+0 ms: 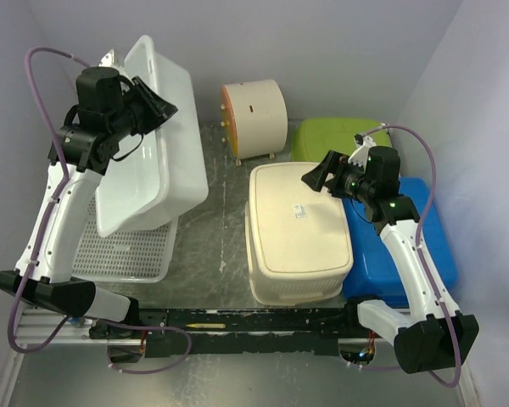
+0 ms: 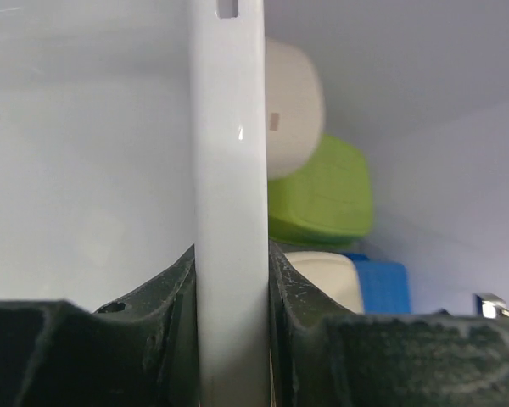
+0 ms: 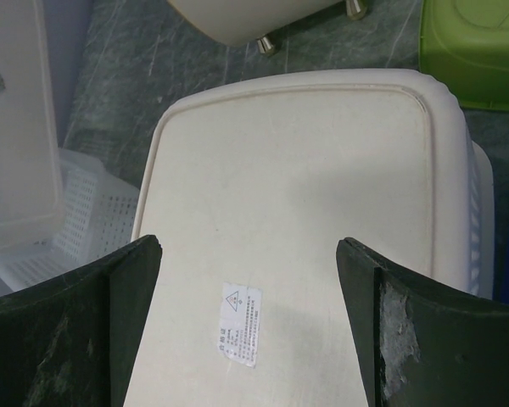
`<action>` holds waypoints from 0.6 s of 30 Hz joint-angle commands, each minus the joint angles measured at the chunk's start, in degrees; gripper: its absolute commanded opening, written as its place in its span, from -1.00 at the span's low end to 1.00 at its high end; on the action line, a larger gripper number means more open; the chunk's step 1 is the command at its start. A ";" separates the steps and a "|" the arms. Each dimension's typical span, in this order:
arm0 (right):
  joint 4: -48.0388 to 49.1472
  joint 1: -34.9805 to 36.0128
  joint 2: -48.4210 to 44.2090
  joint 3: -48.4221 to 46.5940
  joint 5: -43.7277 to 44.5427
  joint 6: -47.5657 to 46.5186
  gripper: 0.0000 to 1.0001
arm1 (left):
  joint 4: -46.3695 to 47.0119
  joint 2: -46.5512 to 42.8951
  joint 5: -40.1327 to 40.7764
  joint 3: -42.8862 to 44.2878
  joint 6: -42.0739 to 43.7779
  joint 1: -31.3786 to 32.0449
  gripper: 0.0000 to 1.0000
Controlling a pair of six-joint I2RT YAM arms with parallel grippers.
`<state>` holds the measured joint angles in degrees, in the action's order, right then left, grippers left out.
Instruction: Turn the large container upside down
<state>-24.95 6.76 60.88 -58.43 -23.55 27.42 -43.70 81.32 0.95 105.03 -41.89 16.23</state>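
Note:
The large white container (image 1: 165, 144) is tilted up on its side at the left, its open side facing left, resting over a white perforated basket. My left gripper (image 1: 163, 108) is shut on its upper rim; in the left wrist view the white rim (image 2: 229, 153) stands upright, pinched at my left gripper (image 2: 231, 254). My right gripper (image 1: 316, 176) is open and empty, hovering over the far right part of a cream container (image 1: 297, 246) that lies bottom up. In the right wrist view my right gripper (image 3: 248, 246) is spread wide above the cream base (image 3: 297, 161) and its label.
A white perforated basket (image 1: 123, 253) lies under the tilted container. A round cream tub on legs (image 1: 256, 117) stands at the back. A green container (image 1: 335, 136) and a blue container (image 1: 424, 246) sit at the right, close to the cream one.

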 commanded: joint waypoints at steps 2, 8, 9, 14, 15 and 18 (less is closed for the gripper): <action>-0.58 0.16 -2.00 -1.53 1.60 -0.67 0.71 | 22.63 -2.11 -17.27 -0.01 -3.50 0.03 -0.87; -1.12 0.15 -2.77 -1.51 2.05 -0.94 0.71 | 51.82 -6.18 -25.40 -15.22 -16.23 -1.08 -0.87; -1.20 0.11 -2.91 -1.44 2.10 -1.03 0.71 | 57.53 -6.74 -25.56 -19.53 -19.67 -1.60 -0.87; -1.09 0.18 -3.34 -0.81 1.89 -0.96 0.71 | 87.97 -11.05 -15.35 -40.54 -31.51 -1.72 -0.87; -1.21 0.16 -3.42 -0.85 1.85 -1.01 0.71 | 92.50 -11.62 -13.14 -44.19 -32.21 -1.73 -0.86; -1.53 0.18 -3.82 -0.77 2.18 -1.43 0.71 | 104.93 -12.35 -9.04 -51.35 -32.95 -1.73 -0.87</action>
<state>-25.45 6.76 58.54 -58.46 -22.04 27.07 29.50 71.20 -16.05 61.08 -69.95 15.09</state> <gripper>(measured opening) 0.855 0.369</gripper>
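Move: The left hand, high over its side of the table, already holds the large white container by the rim; its middle lies about 5 cm left of this hand, 4 cm back and 12 cm lower. The perforated basket is some 13 cm back, 21 cm left and 33 cm below, the round drum 10 cm ahead, 20 cm right and 31 cm below. From the right hand the container is roughly 42 cm left, 5 cm ahead and 3 cm higher. Rolling as it travels, the left hand carries the large container about 5 cm to the right, towards the drum, and some 3 cm up, easing off and sinking slightly at the end. Its left side sinks by roughly 35 degrees, while the fingers tip upward and swing a little clockwise, keeping their pinch on the rim. ##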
